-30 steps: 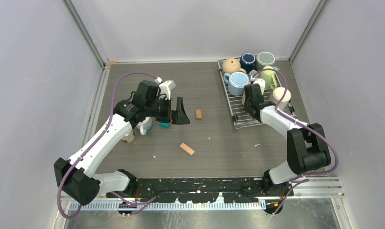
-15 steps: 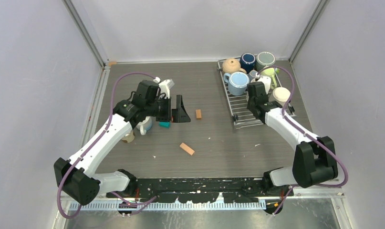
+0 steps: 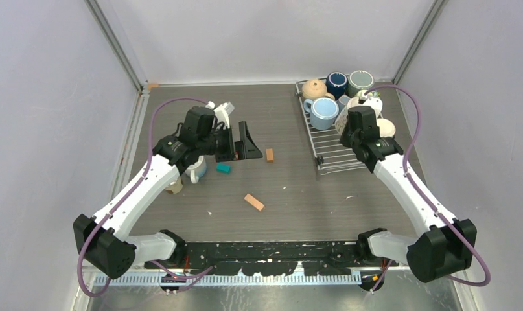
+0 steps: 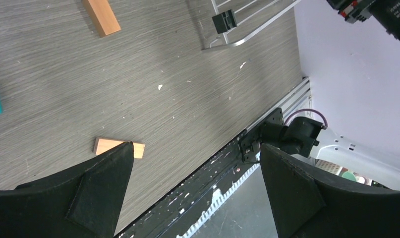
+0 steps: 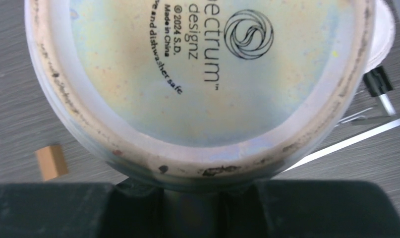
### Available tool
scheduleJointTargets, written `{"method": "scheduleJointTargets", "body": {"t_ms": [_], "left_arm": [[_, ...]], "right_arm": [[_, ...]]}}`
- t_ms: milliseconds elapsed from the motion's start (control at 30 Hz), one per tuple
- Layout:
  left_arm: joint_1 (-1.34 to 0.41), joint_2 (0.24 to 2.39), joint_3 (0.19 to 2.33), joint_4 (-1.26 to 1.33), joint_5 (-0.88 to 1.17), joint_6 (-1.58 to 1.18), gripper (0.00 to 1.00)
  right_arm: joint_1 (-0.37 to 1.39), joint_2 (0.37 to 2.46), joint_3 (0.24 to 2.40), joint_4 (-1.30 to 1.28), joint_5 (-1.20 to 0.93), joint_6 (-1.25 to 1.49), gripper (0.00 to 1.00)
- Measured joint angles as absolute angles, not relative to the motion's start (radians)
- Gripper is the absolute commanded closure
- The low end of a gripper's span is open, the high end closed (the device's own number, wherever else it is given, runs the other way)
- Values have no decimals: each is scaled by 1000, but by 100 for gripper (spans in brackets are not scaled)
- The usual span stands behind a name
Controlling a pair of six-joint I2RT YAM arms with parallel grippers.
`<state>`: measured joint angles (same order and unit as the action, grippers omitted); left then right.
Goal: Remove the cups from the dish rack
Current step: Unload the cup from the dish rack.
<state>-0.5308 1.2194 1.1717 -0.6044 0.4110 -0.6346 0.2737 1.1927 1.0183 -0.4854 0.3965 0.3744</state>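
The dish rack (image 3: pixel 334 154) stands at the back right. In it are a tan cup (image 3: pixel 313 87), a navy cup (image 3: pixel 337 81), a grey-green cup (image 3: pixel 360 81), a light blue cup (image 3: pixel 323 112) and a white cup (image 3: pixel 385 127). My right gripper (image 3: pixel 357 123) hovers over the rack. In the right wrist view it (image 5: pixel 207 201) is shut on a pale iridescent cup (image 5: pixel 198 74) whose printed base faces the camera. My left gripper (image 3: pixel 240 144) (image 4: pixel 196 148) is open and empty above the table's left half.
Two cups stand on the table under the left arm: a white-and-blue one (image 3: pixel 196 170) and a small tan one (image 3: pixel 174 186). A teal block (image 3: pixel 223 168) and two orange blocks (image 3: pixel 269 154) (image 3: pixel 253 202) lie mid-table. Walls close in both sides.
The right arm has risen over the rack with its cup. The left gripper has shifted slightly back, uncovering the teal block.
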Motion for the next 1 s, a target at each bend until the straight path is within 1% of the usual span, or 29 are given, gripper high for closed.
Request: {"method": "scheduleJointTargets", "body": {"t_ms": [233, 533, 733, 1000], "left_arm": [[-531, 1220, 1172, -521, 416, -719, 0], [-531, 1245, 1158, -327, 449, -873, 0], [-531, 1284, 1135, -189, 476, -990, 0], [-531, 1293, 1056, -7, 504, -1147, 0]], "right_arm": [[307, 1137, 1055, -565, 249, 453, 99], [402, 1121, 1079, -563, 55, 591, 99], [453, 1121, 1079, -489, -91, 705, 99], [457, 1121, 1055, -317, -255, 848, 99]]}}
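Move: The flowered cup, already in the right fingers, is being taken to the open left gripper, which lies about 35 cm left, 9 cm back and 5 cm higher. Of the cups in the rack, roughly 9 cm lower, the light-blue one sits 9 cm left and 6 cm ahead, the grey-blue one 2 cm left and 10 cm ahead, the cream one 12 cm right and level. From the left hand, the flowered cup is some 32 cm right, 12 cm ahead and about level. Leftwards, nearly 20 cm, and then also rising, the right hand carries the flowered cup away from the rack while drawing back slightly; it keeps its pinch on the handle and rolls left side up, its fingers swinging round to the left. The left hand, fingers wide open, comes to meet the cup, going up, right and forward and tipping its fingers up towards level by nearly 30 degrees. ##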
